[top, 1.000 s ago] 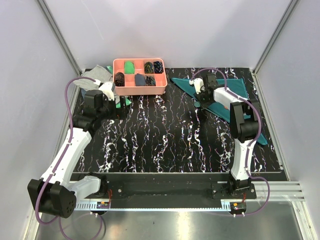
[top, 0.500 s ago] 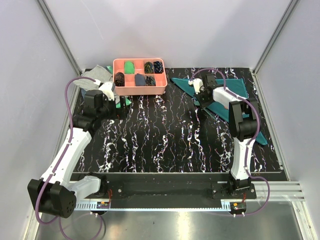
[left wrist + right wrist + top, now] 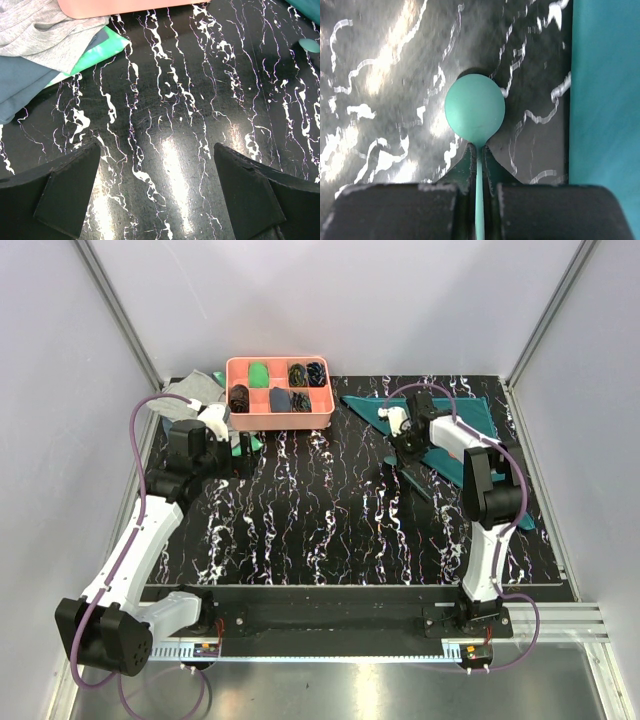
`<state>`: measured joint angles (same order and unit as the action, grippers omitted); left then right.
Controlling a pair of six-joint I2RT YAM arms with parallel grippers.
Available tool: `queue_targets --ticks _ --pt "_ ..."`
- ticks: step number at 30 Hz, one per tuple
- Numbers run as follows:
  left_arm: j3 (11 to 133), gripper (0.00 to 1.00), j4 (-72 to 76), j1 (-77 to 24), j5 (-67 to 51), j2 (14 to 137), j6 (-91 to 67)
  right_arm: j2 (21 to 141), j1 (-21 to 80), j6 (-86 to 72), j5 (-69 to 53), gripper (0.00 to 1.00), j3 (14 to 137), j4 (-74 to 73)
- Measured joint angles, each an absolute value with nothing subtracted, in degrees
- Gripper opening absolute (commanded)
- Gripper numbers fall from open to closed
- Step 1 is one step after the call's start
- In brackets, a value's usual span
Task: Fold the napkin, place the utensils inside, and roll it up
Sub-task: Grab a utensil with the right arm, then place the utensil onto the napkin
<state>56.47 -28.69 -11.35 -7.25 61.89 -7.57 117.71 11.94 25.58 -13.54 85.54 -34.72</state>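
Observation:
The teal napkin (image 3: 455, 435) lies folded into a triangle at the back right of the table, and its edge fills the right side of the right wrist view (image 3: 607, 100). My right gripper (image 3: 479, 162) is shut on the thin handle of the teal spoon (image 3: 475, 110). The spoon's round bowl sticks out beyond the fingertips, over the black marbled table just left of the napkin. From above, the right gripper (image 3: 400, 447) sits at the napkin's left edge. My left gripper (image 3: 157, 185) hangs open over bare table at the left, holding nothing.
A pink compartment tray (image 3: 280, 390) with rolled cloths stands at the back centre. Grey (image 3: 35, 30), blue (image 3: 20, 85) and bright green (image 3: 95, 50) cloths are piled at the back left, near the left gripper (image 3: 240, 452). White walls enclose the table.
The right gripper has closed onto the spoon's handle and shifted slightly toward the front along the napkin's edge. The left arm has not moved.

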Motion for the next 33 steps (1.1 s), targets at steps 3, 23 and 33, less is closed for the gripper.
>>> queue_targets --ticks 3,23,33 --pt "56.47 0.99 -28.67 -11.35 -7.38 61.91 -7.6 116.09 11.68 26.11 -12.49 0.0 85.14 -36.12" --pt "56.47 0.99 -28.67 -11.42 -7.31 63.48 -7.51 127.13 3.38 34.63 -11.03 0.0 106.48 -39.88" --pt "56.47 0.99 -28.67 -11.42 -7.31 64.31 -7.51 130.56 3.38 36.32 -10.33 0.0 106.83 -42.19"
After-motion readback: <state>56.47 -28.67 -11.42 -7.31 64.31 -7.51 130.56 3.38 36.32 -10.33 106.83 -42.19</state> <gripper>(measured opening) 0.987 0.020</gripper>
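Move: The right hand already pinches the green spoon just behind its bowl, low over the table. The bare spot on the napkin that it is bound for lies some 8 cm ahead and 8 cm to the right, about 1 cm lower. The orange fork lies on the napkin, its middle about 9 cm ahead and 15 cm right of the hand. From the idle left hand the spot is roughly 20 cm ahead, 48 cm right and 19 cm below. Forward and to the right in one arc, the right hand carries the spoon over the napkin's slanted near edge, rising about 6 cm and then sinking almost to its starting height beside the orange fork. It goes some 8 cm each way, the fingers staying shut on the spoon and the wrist barely tilting. ##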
